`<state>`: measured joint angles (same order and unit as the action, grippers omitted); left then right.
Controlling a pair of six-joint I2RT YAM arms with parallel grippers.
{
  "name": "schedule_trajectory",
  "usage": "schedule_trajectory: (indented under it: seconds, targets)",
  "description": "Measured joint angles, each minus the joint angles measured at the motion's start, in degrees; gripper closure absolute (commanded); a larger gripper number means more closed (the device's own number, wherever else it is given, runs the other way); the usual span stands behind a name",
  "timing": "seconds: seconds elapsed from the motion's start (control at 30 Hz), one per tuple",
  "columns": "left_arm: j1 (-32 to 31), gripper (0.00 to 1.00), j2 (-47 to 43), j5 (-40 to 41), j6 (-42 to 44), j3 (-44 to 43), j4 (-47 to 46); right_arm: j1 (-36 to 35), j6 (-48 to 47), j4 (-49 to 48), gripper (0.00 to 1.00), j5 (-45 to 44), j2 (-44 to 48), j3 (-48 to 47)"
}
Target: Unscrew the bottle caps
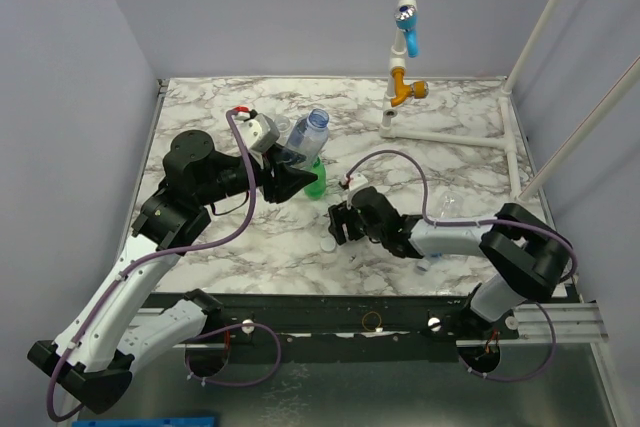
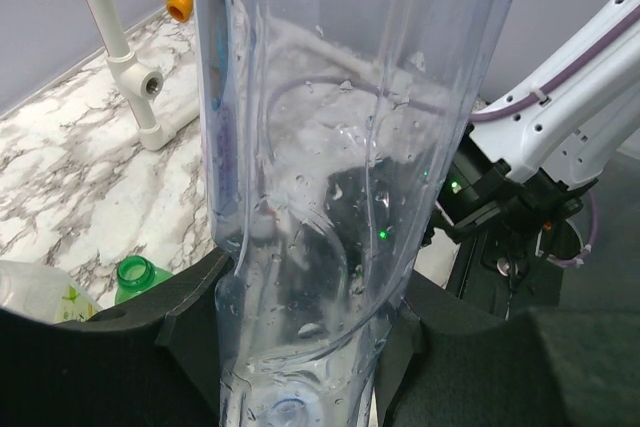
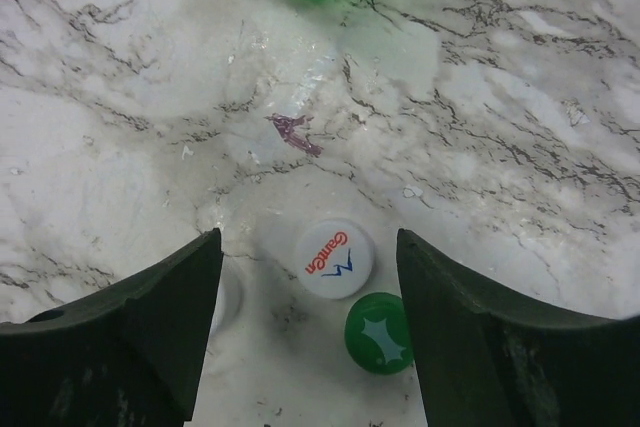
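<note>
My left gripper (image 2: 310,297) is shut on a clear bottle (image 2: 330,147), its black fingers (image 2: 130,347) pressing both sides near the base. From above, this bottle (image 1: 311,133) has a blue tint and tilts over the green bottle (image 1: 316,183), which stands upright on the table with its neck (image 2: 137,275) open. My right gripper (image 3: 310,287) hangs open just above the marble with nothing between its fingers. Under it lie a white cap with red and blue lettering (image 3: 334,258) and a green cap (image 3: 379,332). Another white cap (image 3: 228,297) is half hidden by the left finger. From above, my right gripper (image 1: 341,223) is just above the caps (image 1: 328,244).
A white pipe frame with a blue valve (image 1: 407,32) and an orange valve (image 1: 404,87) stands at the back right. Another clear bottle with a yellowish label (image 2: 35,292) stands beside the green one. The right arm (image 2: 560,117) crosses close to the held bottle.
</note>
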<state>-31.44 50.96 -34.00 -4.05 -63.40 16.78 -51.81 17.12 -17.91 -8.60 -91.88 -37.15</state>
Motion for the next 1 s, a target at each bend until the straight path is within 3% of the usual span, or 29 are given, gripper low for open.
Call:
schedule_trajectory:
  seconds: [0.2,0.4,0.53,0.73,1.0]
  targets:
    - [0.07,1.00,0.00,-0.15,-0.11,0.00,0.00,0.00,-0.79,7.06,0.20,0.04,11.85,-2.03]
    - [0.22,1.00,0.00,-0.13,-0.20,0.00,-0.07,0.00,-3.78,13.38,0.06,2.34,28.89,-13.07]
    - [0.26,1.00,0.00,-0.15,-0.17,0.00,-0.39,0.00,-5.07,16.39,0.03,5.92,35.41,-22.43]
    - [0.26,1.00,0.07,-1.88,0.11,0.09,-0.68,0.00,-4.90,17.86,0.00,12.81,36.09,-31.63]
    - [0.26,1.00,0.48,-7.85,0.76,0.33,-0.83,0.00,-2.54,16.26,0.01,19.93,29.42,-37.86]
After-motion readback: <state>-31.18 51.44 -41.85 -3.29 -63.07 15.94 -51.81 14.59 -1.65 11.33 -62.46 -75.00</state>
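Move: The open clear bottle held upright-ish in the left hand is the right hand's goal: its middle is about 37 cm above the right fingers, 7 cm left and 5 cm back. From the left hand it is some 4 cm up, 2 cm ahead and 2 cm right. The just-released white cap lies 2 cm under the right hand and 1 cm ahead; the green cap is 3 cm right of that cap, 1 cm nearer. The standing green bottle is 9 cm ahead, 6 cm left and 5 cm up from the right hand. Empty, the right hand heads for the open mouth of the clear bottle, sweeping up fast by about 45 cm and drifting slightly back, while its fingers swing roughly 55 degrees from slanting down to pointing mainly left and it opens fully. It slows close to the mouth, with no touch visible. The left hand keeps its grip, late on easing back 2 cm and turning slightly clockwise. ##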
